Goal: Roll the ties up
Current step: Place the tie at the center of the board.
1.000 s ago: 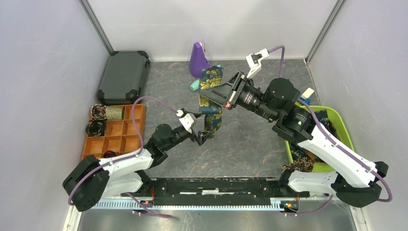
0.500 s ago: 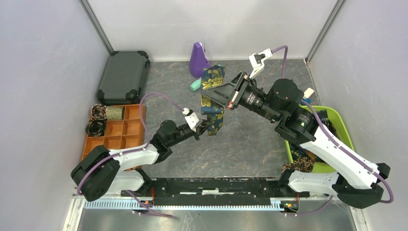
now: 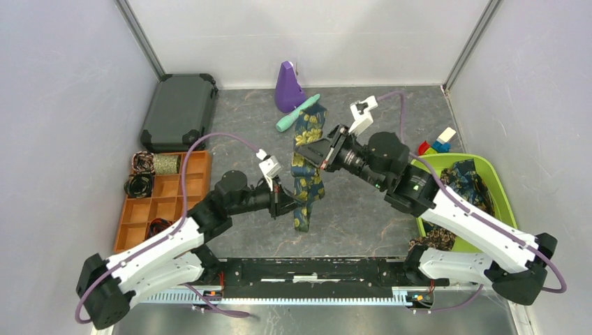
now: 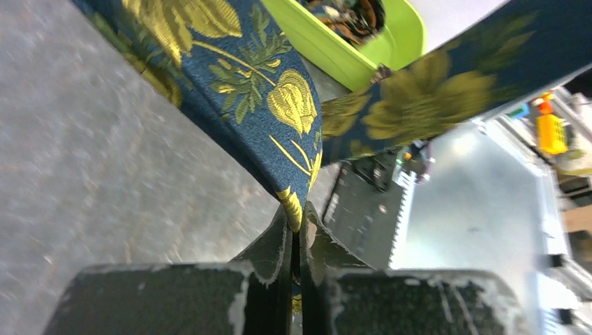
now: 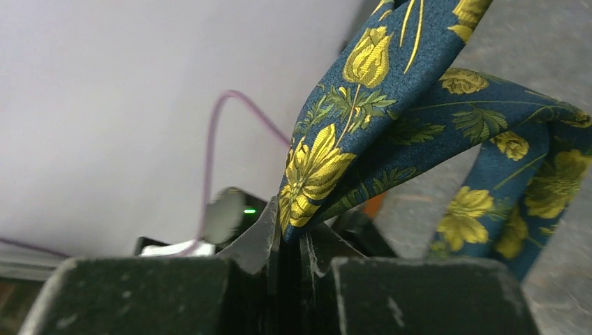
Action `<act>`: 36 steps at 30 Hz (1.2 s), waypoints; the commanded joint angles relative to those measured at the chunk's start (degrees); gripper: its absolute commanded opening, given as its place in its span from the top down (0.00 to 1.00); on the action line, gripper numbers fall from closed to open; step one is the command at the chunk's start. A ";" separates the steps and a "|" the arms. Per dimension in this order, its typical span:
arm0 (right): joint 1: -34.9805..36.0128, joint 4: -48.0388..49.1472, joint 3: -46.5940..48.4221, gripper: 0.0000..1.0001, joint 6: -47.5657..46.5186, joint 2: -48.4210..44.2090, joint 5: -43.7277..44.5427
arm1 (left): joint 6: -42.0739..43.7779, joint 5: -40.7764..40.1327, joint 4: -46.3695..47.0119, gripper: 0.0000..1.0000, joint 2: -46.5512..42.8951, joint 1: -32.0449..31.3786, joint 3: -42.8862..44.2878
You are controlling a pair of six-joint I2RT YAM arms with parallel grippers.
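One of the ties (image 3: 307, 185), navy with yellow-gold flowers, hangs folded between both grippers above the middle of the table. My left gripper (image 3: 287, 202) is shut on its edge; in the left wrist view the cloth (image 4: 237, 91) runs up from the pinched fingertips (image 4: 299, 225). From the right, my right gripper (image 3: 305, 151) is shut on the upper part, and its wrist view shows the tie (image 5: 363, 105) clamped at the gripper (image 5: 290, 234). The tie's lower end droops toward the near edge. More ties lie in the green bin (image 3: 454, 158).
An orange compartment tray (image 3: 171, 188) at the left holds rolled ties (image 3: 143, 162). A black case (image 3: 178, 112) lies behind it. A purple cone (image 3: 286, 87) and a teal cylinder (image 3: 297, 113) sit at the back. Toy blocks (image 3: 436, 143) lie behind the bin.
My left gripper has shut on the tie and pulled toward the near side. The right gripper has come down and nearer with the tie, which now hides less of the teal cylinder.
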 commanded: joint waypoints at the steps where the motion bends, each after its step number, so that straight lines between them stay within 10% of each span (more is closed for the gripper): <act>1: -0.01 4.39 -7.83 1.00 1.71 -0.64 5.10 | -15.85 -1.56 -18.34 0.98 -6.87 -0.71 1.13; 10: -2.26 5.29 -19.82 1.00 -0.34 4.11 16.47 | -29.46 -4.20 -26.40 0.98 -12.78 -0.76 -10.96; 24: -20.51 16.01 -24.68 0.99 -2.31 27.99 -5.13 | -24.88 -0.53 -15.53 0.98 13.68 -0.71 -9.67; 31: -28.24 11.94 -18.96 0.42 -6.27 34.36 -9.76 | -20.73 1.00 -19.79 0.98 20.25 -0.71 -4.93; 36: -33.19 11.11 -15.40 0.29 -6.63 36.92 -16.16 | -19.77 1.00 -21.71 0.98 23.06 -0.80 -3.20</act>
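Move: Both hands already pinch the tie, and the board's middle lies about 14 cm ahead of the left hand, 3 cm to its right and some 20 cm below. From the right hand that spot is roughly 10 cm ahead, 4 cm to the right and 39 cm down. Beyond it, the mint stick lies about 30 cm ahead of the right hand and 1 cm left, and the green bin about 47 cm to its right, level fore and aft, both far below. Down go both hands with the tie, the right some 37 cm while also reaching forward and to its right, the left about 19 cm while drawing back and slightly left towards the board's front edge. Both wrists tip their fingers steeply down. Near the board the right fingers open around the bunched tie while still travelling forward; the left keeps its pinch. ##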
